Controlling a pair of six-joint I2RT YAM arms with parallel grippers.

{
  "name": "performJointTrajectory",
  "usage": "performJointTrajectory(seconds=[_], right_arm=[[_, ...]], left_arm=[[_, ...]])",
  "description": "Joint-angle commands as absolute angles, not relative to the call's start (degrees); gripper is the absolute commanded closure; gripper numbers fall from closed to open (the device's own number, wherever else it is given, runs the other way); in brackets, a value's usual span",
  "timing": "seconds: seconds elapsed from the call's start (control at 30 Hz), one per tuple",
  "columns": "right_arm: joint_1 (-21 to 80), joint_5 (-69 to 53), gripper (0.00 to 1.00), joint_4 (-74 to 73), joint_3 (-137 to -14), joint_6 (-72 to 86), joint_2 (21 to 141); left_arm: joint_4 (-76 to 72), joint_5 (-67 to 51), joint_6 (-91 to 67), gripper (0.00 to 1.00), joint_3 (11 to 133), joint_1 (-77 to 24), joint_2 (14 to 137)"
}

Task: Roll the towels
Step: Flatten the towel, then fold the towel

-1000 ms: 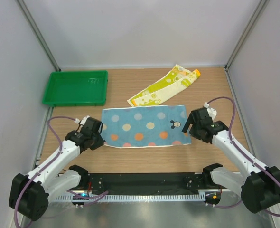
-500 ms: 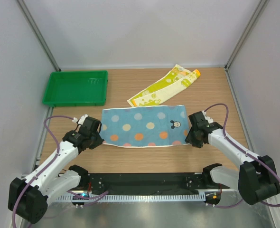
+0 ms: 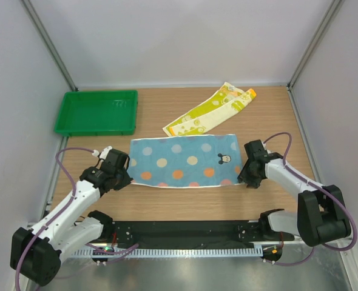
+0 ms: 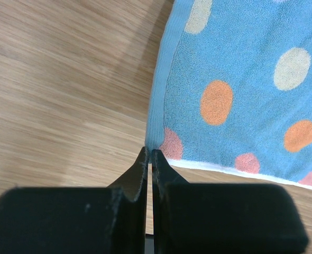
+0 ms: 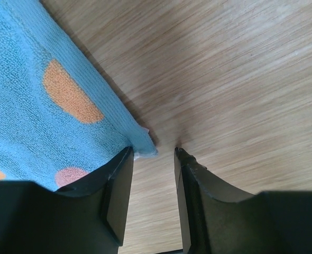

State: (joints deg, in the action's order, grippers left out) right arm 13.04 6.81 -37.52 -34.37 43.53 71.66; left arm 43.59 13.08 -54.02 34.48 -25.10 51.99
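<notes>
A light blue towel (image 3: 185,160) with orange and pale dots lies flat at mid-table. My left gripper (image 3: 125,177) is at its near-left corner, and in the left wrist view the jaws (image 4: 149,151) are shut on the tip of that corner of the blue towel (image 4: 240,79). My right gripper (image 3: 247,177) is low at the near-right corner. The right wrist view shows it (image 5: 154,151) open, with the corner of the blue towel (image 5: 34,106) just reaching between the fingertips and bare wood across the rest of the gap. The long yellow-green towel (image 3: 209,112) lies diagonally behind.
A green plastic tray (image 3: 100,92) stands at the back left. White walls enclose the table on three sides. The black base rail (image 3: 185,233) runs along the near edge, behind both arms.
My right gripper has come down and nearer, to the blue towel's near-right corner, and its jaws have narrowed. The left gripper has hardly moved.
</notes>
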Motion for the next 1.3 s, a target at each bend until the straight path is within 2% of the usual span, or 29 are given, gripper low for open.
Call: performJointTrajectory(seconds=[0.0, 0.1, 0.13, 0.4, 1.03, 1.27], right_arm=[[12.7, 5.3, 0.57, -34.7, -34.6, 42.6, 72.9], [12.4, 4.8, 0.64, -34.2, -34.7, 42.1, 72.8], [12.3, 4.5, 0.73, -34.2, -34.7, 41.9, 72.6], [12.4, 0.8, 0.99, -34.3, -34.9, 41.0, 69.7], [12.4, -4.8, 0.99, -53.1, -40.5, 46.8, 47.4], [12.5, -6.2, 0.99, -60.5, -44.4, 46.4, 42.5]], left_arm=[[43.6, 14.7, -54.1, 1.00, 36.3, -25.1, 51.6], [43.7, 15.2, -54.0, 1.00, 36.2, -25.2, 51.6], [43.5, 15.6, -54.1, 1.00, 36.2, -25.1, 51.7], [44.0, 16.3, -53.6, 1.00, 37.6, -25.0, 52.3], [55.1, 12.9, -58.6, 1.00, 41.7, -25.0, 42.5], [61.3, 11.5, -57.1, 1.00, 46.8, -25.0, 38.3]])
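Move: Right at the right hand's half-open fingers lies the blue towel's free near corner, about 1 cm ahead, 1 cm to the left and 1 cm below. From that hand the mouse print is some 9 cm ahead and 7 cm left, while the yellow towel's middle is roughly 26 cm ahead and 11 cm left. The left hand, already pinching the other near corner, has the free corner about 38 cm to its right, level ahead, and some 6 cm lower. Closing on the near right corner while easing about 1 cm left, the right hand pinches it, then lifts it roughly 10 cm, drifting slightly back and left as its fingers tilt some 20 degrees to point more forward. The left hand keeps its pinch on the other corner and, after a pause, follows up about 7 cm and slightly back. ##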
